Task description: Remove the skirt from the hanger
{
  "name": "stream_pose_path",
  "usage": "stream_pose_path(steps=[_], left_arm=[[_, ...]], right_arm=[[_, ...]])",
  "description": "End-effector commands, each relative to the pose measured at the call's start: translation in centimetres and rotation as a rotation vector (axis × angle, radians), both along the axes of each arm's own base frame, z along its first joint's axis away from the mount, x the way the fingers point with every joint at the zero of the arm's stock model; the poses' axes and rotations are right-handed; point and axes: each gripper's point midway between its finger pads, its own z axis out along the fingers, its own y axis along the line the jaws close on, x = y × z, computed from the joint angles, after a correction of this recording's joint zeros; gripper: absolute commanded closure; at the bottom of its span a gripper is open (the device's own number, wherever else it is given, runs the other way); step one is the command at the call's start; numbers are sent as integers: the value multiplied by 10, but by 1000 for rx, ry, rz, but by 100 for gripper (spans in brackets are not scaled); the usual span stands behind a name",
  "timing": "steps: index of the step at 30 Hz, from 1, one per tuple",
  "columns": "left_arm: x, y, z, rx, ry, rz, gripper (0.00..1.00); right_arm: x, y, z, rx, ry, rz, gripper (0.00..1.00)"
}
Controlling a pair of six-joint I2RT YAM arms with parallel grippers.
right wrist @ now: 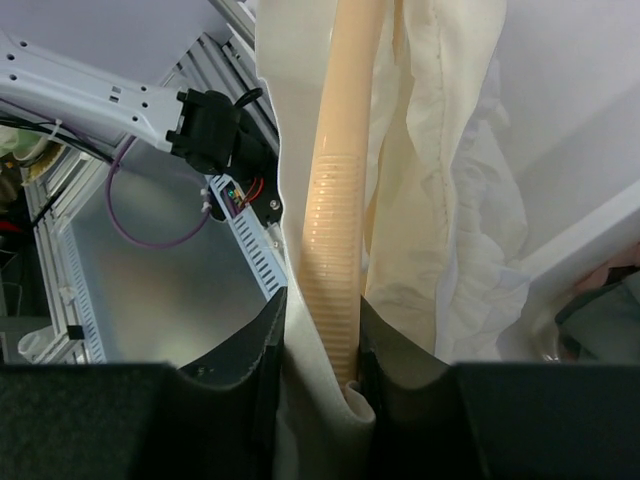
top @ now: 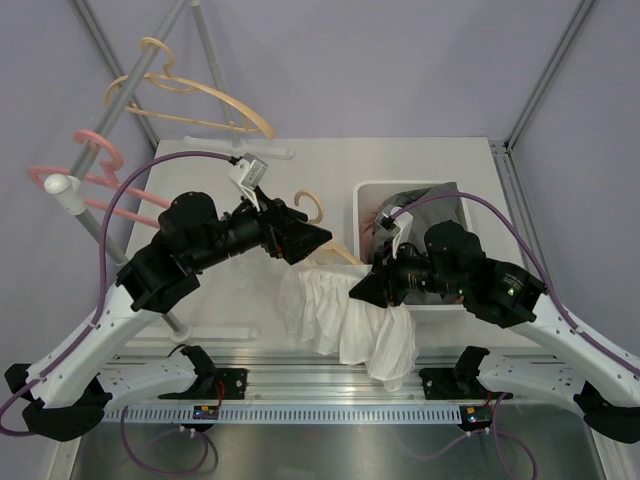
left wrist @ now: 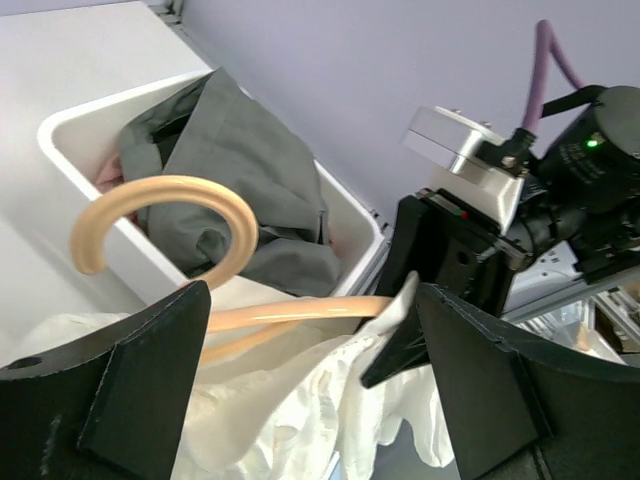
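A cream skirt (top: 340, 322) hangs crumpled from a wooden hanger (top: 312, 208) held above the table's front middle. My right gripper (top: 360, 288) is shut on the ribbed end of the hanger arm (right wrist: 338, 220), with a fold of skirt (right wrist: 440, 200) pinched between its fingers (right wrist: 250, 370). My left gripper (top: 312, 240) stands open, its wide jaws straddling the hanger arm (left wrist: 290, 315) just below the hook (left wrist: 165, 195) without touching it. The skirt (left wrist: 270, 410) bunches under that arm, and a dark right fingertip (left wrist: 395, 350) shows at the arm's far end.
A white bin (top: 365, 205) at the back right holds a grey garment (top: 425, 205), also close behind the hook in the left wrist view (left wrist: 250, 170). At the back left, a slanted rack pole (top: 85, 215) carries pink hangers (top: 95, 165) and wooden hangers (top: 190, 100).
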Motion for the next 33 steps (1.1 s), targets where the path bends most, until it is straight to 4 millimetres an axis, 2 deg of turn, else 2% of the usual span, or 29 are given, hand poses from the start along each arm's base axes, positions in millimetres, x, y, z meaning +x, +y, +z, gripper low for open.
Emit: stream_pose_path(steps=[1, 9, 20, 27, 33], left_arm=[[9, 7, 21, 4, -81, 57, 13], [24, 6, 19, 38, -107, 106, 15], [40, -2, 9, 59, -87, 151, 28], [54, -3, 8, 64, -81, 211, 46], [57, -8, 3, 68, -63, 208, 57]], right_arm=[[-11, 5, 33, 127, -11, 50, 100], [-19, 8, 40, 159, 14, 84, 100], [-21, 9, 54, 199, 7, 88, 100], [-19, 14, 58, 211, 12, 93, 100], [-19, 14, 60, 210, 15, 88, 100]])
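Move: The hook of the beige hanger stands about 5 cm ahead of the left hand, 2 cm to its right and some 4 cm lower. From the left hand, the white skirt on that hanger hangs roughly 6 cm back, 8 cm right and 17 cm down; the white basket lies some 24 cm right, 8 cm farther out and 28 cm lower. From the right hand, which already grips the hanger's end and the skirt, the hook is about 12 cm ahead, 10 cm left and 5 cm up. The left hand eases forward about 5 cm, sinking roughly 3 cm mostly in the later half and turning some 10 degrees, to bring its open fingers around the neck of the hanger's hook; in the second half they close to about half their starting gap, one on either side of the hook but not yet visibly clamped on it. The right hand keeps its pinch on the hanger's end and the skirt's waistband, drawing back about 2 cm early on, then rising about 1 cm while drifting slightly left. ##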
